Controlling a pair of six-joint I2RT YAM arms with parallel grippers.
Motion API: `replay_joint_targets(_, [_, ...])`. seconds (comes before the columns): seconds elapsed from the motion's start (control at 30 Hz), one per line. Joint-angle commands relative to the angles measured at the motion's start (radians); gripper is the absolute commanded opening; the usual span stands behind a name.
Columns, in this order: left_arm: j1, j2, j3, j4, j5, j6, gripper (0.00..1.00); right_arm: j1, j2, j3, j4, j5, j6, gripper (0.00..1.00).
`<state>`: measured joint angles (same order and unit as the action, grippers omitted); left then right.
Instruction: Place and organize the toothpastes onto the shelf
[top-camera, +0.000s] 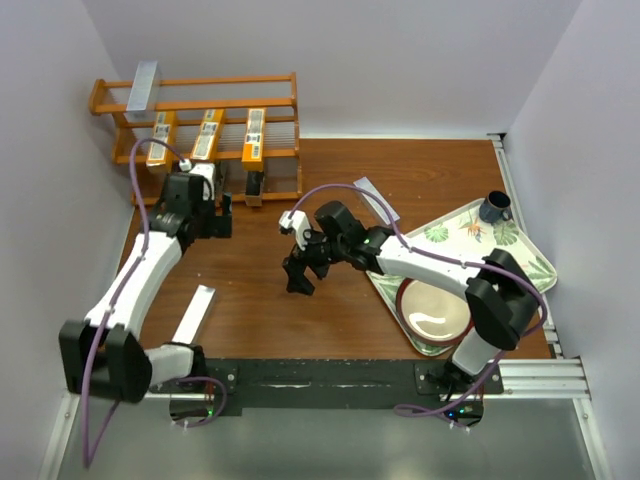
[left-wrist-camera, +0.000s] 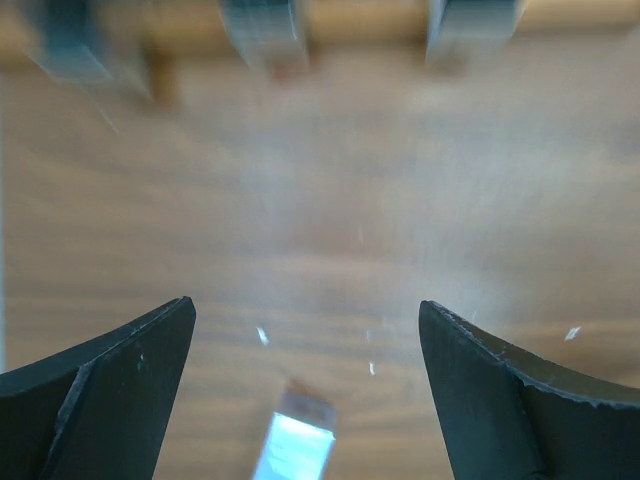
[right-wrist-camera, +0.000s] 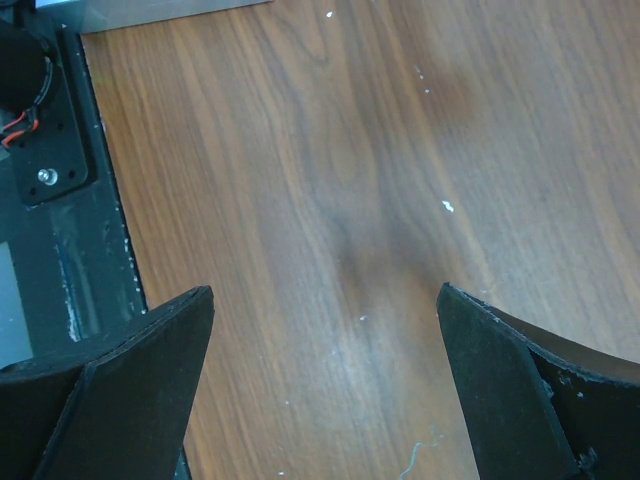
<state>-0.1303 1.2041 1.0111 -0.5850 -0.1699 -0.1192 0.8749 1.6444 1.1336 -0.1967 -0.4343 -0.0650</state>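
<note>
The shelf stands at the back left. A silver-grey toothpaste lies on its top tier, three orange ones sit on the middle tier, and three black ones are on the lowest. My left gripper hangs open just in front of the shelf, holding nothing. In its blurred wrist view, dark carton ends show ahead and a silver carton end lies below the open left gripper. That silver toothpaste lies on the table. Another silver toothpaste lies beside the right arm. My right gripper is open over bare wood.
A leaf-patterned tray at the right holds a round plate and a dark mug. The black mounting plate runs along the near edge. Walls close in the left, back and right sides.
</note>
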Motion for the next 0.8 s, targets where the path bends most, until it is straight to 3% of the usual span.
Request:
replay_joint_targets(0.0, [0.004,0.101,0.047,-0.231,-0.032,-0.184,0.99,-0.001,-0.067,-0.037,0.031,0.037,-0.029,0.99])
replay_joint_targets(0.27, [0.008,0.106,-0.005,-0.32,-0.12,-0.385,1.0,-0.002,-0.185,-0.155,0.075,0.072,0.013,0.99])
replay_joint_targets(0.6, [0.02,-0.119,-0.206,-0.308,-0.253,-1.048,0.98,-0.002,-0.258,-0.239,0.095,0.081,0.05,0.99])
replay_joint_targets(0.77, [0.021,-0.054,-0.207,-0.355,-0.324,-1.073,0.97,-0.001,-0.29,-0.262,0.097,0.101,0.054,0.98])
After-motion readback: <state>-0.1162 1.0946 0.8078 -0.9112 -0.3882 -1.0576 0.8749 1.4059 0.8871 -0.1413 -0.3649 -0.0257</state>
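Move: The left hand, empty and open, is going for the lone silver toothpaste, which lies about 16 cm back and 2 cm to its left, some 15 cm below. Ahead, in the shelf's bottom row, the middle black box stands some 20 cm out and 3 cm left, and the right black box 20 cm out and 9 cm right, both roughly 12 cm lower. From the right hand the silver toothpaste is around 27 cm left, 6 cm back and 11 cm below. Heading for the far end of the silver toothpaste, the empty left hand comes back about 10 cm from the shelf and sinks some 7 cm, nearly all the drop coming early. It tips steeper at first, then eases that off while swinging about 50 degrees counter-clockwise, fingers staying open and touching nothing. The right hand withdraws a few centimetres to its right and a little back, open too. ##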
